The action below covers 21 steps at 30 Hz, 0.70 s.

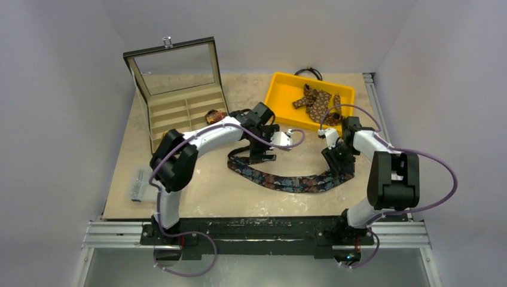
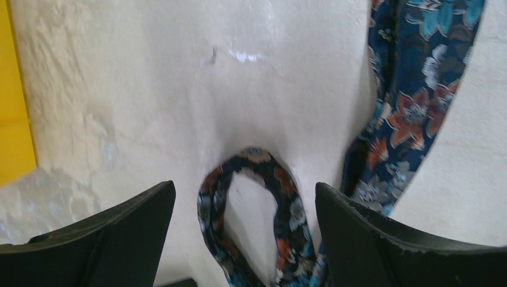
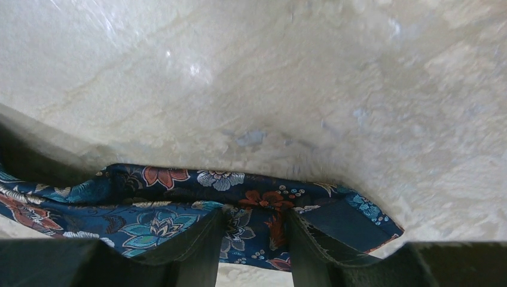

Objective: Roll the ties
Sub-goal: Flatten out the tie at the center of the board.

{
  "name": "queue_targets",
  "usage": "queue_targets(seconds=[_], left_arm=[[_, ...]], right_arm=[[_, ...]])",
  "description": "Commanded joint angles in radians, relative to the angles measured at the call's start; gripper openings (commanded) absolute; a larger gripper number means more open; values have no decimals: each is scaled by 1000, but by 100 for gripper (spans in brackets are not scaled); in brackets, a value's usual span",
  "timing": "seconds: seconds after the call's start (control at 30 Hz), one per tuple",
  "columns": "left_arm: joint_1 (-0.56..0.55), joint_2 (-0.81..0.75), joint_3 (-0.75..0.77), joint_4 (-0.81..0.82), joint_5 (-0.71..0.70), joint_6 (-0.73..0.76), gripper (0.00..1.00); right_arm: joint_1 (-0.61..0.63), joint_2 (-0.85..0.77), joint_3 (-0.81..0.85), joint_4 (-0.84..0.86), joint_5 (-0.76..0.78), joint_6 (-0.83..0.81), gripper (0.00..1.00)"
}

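A navy floral tie [image 1: 293, 182] lies in a shallow curve across the middle of the table. Its narrow end is folded into a small loop [image 2: 284, 185] that sits between the fingers of my open left gripper [image 2: 245, 203], which hangs just above it [image 1: 260, 156]. My right gripper [image 3: 254, 230] is at the tie's wide end [image 3: 179, 197], shut on a bunched fold of the cloth [image 1: 339, 170]. Brown dotted ties [image 1: 317, 101] lie heaped in the yellow bin [image 1: 278, 81]. A small coiled tie [image 1: 212, 115] sits in the box.
An open compartment box [image 1: 179, 110] with a glass lid stands at the back left. The yellow bin's edge [image 2: 12, 89] shows in the left wrist view. A black cable loop [image 1: 308, 72] lies behind the bin. A small clear packet [image 1: 139, 184] lies at the left table edge.
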Motion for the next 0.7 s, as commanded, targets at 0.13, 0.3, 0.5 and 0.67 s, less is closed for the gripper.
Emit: queue_targets(seconds=[0.13, 0.3, 0.5, 0.67], left_arm=[[-46, 183, 171, -4, -199, 34, 68], [-7, 155, 181, -114, -216, -22, 20], [165, -26, 303, -266, -45, -354, 0], [266, -140, 249, -459, -215, -521, 0]], right_arm=[[-66, -37, -33, 5, 59, -18, 42], [-100, 4, -13, 24, 81, -48, 42], [-113, 72, 32, 64, 117, -68, 41], [-158, 145, 64, 107, 179, -118, 40]])
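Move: The looped narrow end of the tie lies about 5 cm below my open left hand, some 2 cm ahead and 1 cm to the right; the tie's broad middle runs about 8 cm back. The yellow tray's middle is roughly 19 cm ahead and 20 cm right, the open box's 11 cm ahead and 25 cm left. My right hand already has its fingertips on the tie's wide end, with the loop about 32 cm left and 7 cm ahead. I reach down about 5 cm with my left hand, slightly right and forward, and shut the fingers on the looped narrow end. Then I lift it some 10 cm while swinging left and forward towards the box's near corner, turning the wrist about 30 degrees counter-clockwise. Meanwhile my right hand, fingertips still on the wide end, drags it about 5 cm right along the table. ##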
